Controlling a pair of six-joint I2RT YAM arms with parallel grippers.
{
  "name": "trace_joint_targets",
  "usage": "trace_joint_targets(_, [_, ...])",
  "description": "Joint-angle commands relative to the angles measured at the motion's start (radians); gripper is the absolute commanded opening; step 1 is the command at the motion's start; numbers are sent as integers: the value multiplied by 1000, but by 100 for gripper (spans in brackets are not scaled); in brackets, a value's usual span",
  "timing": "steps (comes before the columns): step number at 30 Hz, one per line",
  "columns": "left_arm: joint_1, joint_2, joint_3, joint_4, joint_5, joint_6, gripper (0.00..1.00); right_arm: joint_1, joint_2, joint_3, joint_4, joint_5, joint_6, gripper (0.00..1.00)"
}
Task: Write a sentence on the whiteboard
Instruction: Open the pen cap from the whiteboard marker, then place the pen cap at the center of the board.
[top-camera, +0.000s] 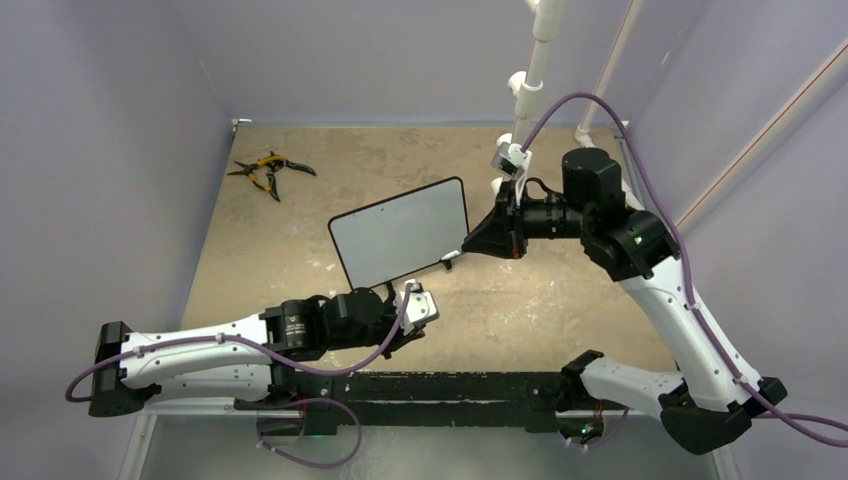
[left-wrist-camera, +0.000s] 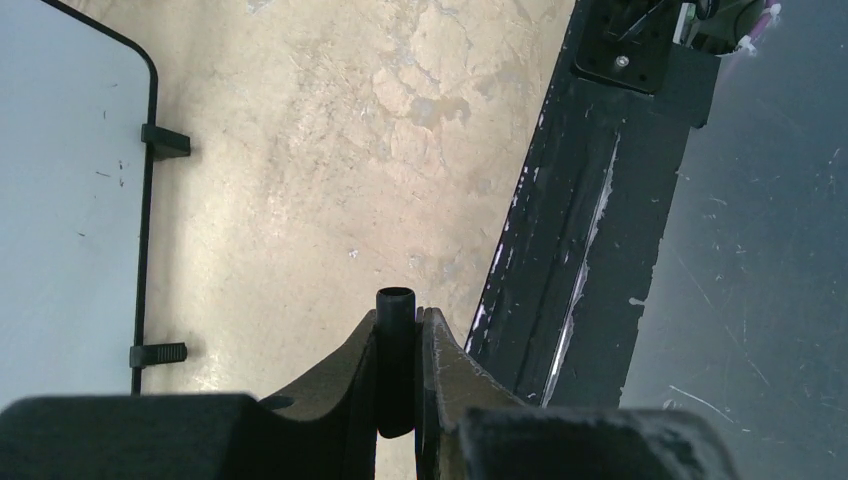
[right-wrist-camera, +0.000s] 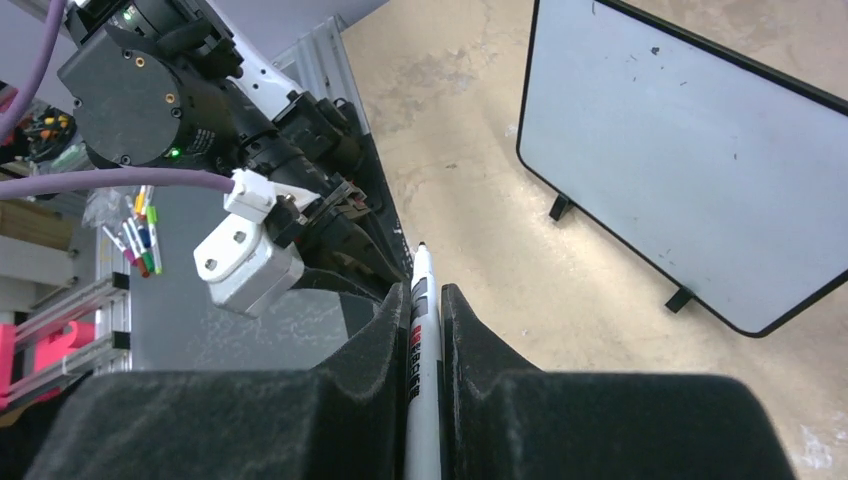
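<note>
The whiteboard (top-camera: 400, 232) stands tilted at mid-table on its two black feet, also visible in the left wrist view (left-wrist-camera: 60, 200) and the right wrist view (right-wrist-camera: 680, 170). No sentence shows on it, only a few small dark specks. My right gripper (top-camera: 472, 243) hovers just off the board's right edge, shut on a white marker (right-wrist-camera: 422, 310) whose tip (top-camera: 450, 258) pokes out toward the board's lower right corner. My left gripper (top-camera: 408, 333) sits in front of the board's near edge, shut on a short black marker cap (left-wrist-camera: 396, 340).
Yellow-handled pliers (top-camera: 270, 172) lie at the back left of the table. A white pipe (top-camera: 535, 70) rises at the back right. A black rail (top-camera: 450, 385) runs along the near edge between the arm bases. Purple walls close in both sides.
</note>
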Motion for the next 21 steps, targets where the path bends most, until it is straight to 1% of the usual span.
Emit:
trace_joint_targets(1, [-4, -8, 3, 9, 12, 24, 0, 2, -15, 34, -10, 58, -17, 0])
trace_joint_targets(6, [-3, -5, -8, 56, -37, -38, 0, 2, -17, 10, 4, 132, -9, 0])
trace_joint_targets(9, [-3, 14, -7, 71, -113, -105, 0, 2, -38, -26, 46, 169, 12, 0])
trace_joint_targets(13, [-3, 55, -33, 122, -164, -232, 0, 2, -100, -132, 164, 215, 61, 0])
trace_joint_targets(17, [10, 123, -77, 166, -242, -354, 0, 2, -185, -260, 311, 313, 97, 0])
trace_joint_targets(19, [28, 166, -95, 190, -268, -397, 0, 2, -226, -312, 377, 384, 102, 0])
trace_joint_targets(21, [47, 202, -111, 218, -278, -436, 0, 2, -255, -364, 435, 417, 111, 0])
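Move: Roughly 18 cm ahead of the right hand, which holds the uncapped marker, and 14 cm to its left lies the whiteboard's middle, some 35 cm below. The board's nearer right foot is about 10 cm ahead, 3 cm left, and the white pipe base 20 cm ahead, 11 cm right, both equally low. From the left hand, holding the cap, the board's middle is 25 cm ahead, 3 cm left, 17 cm down. Easing down and forward towards the whiteboard, the right hand keeps the bare marker pinched, also drifting right, about 5 cm in all while turning some 15 degrees clockwise. The left hand hangs almost still at first, then sinks about 5 cm and goes 3 cm forward, swinging roughly 20 degrees counter-clockwise with the cap still in its shut fingers. ##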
